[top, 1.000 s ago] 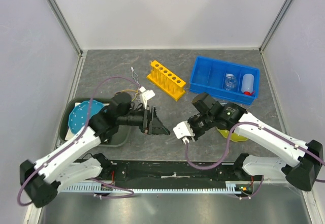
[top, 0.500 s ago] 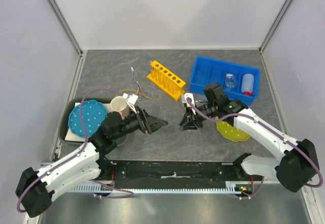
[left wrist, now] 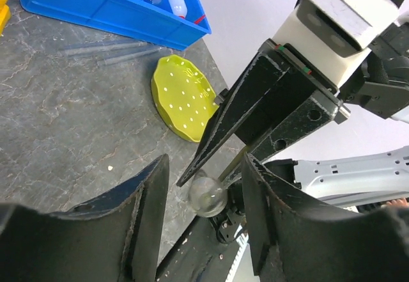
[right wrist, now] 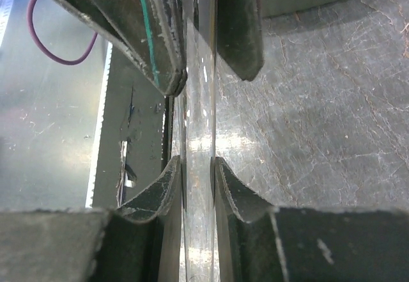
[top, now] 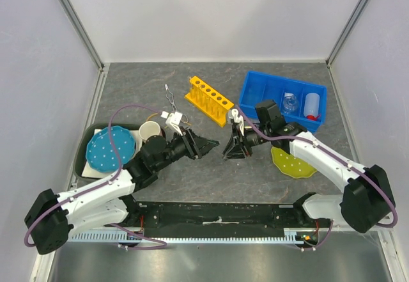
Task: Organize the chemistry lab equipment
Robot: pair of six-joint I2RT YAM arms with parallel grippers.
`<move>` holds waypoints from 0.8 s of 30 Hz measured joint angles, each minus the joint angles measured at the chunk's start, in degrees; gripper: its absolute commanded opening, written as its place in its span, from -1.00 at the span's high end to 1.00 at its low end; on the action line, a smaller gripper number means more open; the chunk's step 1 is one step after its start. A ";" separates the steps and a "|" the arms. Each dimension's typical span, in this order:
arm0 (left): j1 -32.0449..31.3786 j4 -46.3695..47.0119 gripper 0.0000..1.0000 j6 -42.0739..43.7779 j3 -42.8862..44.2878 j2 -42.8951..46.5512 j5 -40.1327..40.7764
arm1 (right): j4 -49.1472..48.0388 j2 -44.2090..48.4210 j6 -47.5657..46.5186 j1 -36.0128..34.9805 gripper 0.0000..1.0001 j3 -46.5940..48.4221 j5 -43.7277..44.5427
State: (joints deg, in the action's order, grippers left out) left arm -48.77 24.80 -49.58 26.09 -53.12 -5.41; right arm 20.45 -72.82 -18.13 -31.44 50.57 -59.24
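A thin clear rod (right wrist: 199, 160), a glass tube, is pinched between my right gripper's (right wrist: 198, 180) fingers. Its rounded end (left wrist: 208, 195) pokes between the fingers of my left gripper (left wrist: 204, 215), which stand open with a gap on each side. In the top view both grippers, left (top: 213, 145) and right (top: 227, 150), meet tip to tip at mid-table. The yellow holed rack (top: 209, 100) stands behind them, with the metal tongs (top: 172, 100) to its left. Two more clear rods (left wrist: 108, 50) lie by the blue bin.
The blue bin (top: 255, 92) at back right holds the tiny flask (top: 291, 103) and the white squeeze bottle (top: 312, 105). A yellow-green dotted plate (top: 293, 162) lies under my right arm. At the left, a dark tray (top: 81, 157) carries a blue dotted plate (top: 110, 149), with the cream mug (top: 151, 130) beside it.
Both arms have swung in to face each other. My right gripper brought the rod up level; my left gripper moved onto its rounded end and its jaws have narrowed.
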 measured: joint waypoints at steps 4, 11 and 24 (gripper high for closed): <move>-1.46 -1.20 0.30 1.03 2.05 -1.51 2.23 | -0.92 -1.44 1.42 0.44 0.65 0.00 -0.31; -2.08 -5.05 0.87 2.27 4.20 -2.01 5.22 | -2.10 -2.08 1.90 0.92 0.48 0.00 -1.18; 3.85 -22.43 0.91 11.26 12.15 0.63 9.68 | 6.40 1.95 -5.05 10.78 -0.82 5.01 10.05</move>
State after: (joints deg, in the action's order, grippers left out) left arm -44.93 2.37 -38.33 38.24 -52.49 4.27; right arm 26.85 -70.87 -23.18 -20.67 55.57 -49.19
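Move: The test tube is already pinched in the right fingers and reaches leftward into the left hand's open fingers. Its middle is about 2 cm left of the right hand, 1 cm ahead and 1 cm above; from the left hand it is roughly 2 cm right, 1 cm back and 2 cm lower. The yellow rack stands some 19 cm straight ahead of the left hand, 14 cm below. From the right hand, the blue bin is about 21 cm ahead and 21 cm right, 12 cm lower. The test tube, still held by the right hand, is pinched by the left fingers closing on its free end while both hands stay almost in place. Only then do the right fingers open wide, letting go and drawing off about 6 cm forward and 5 cm right, towards the blue bin. The left hand keeps its grip and goes some 4 cm left and 3 cm forward, turning roughly 20 degrees. ##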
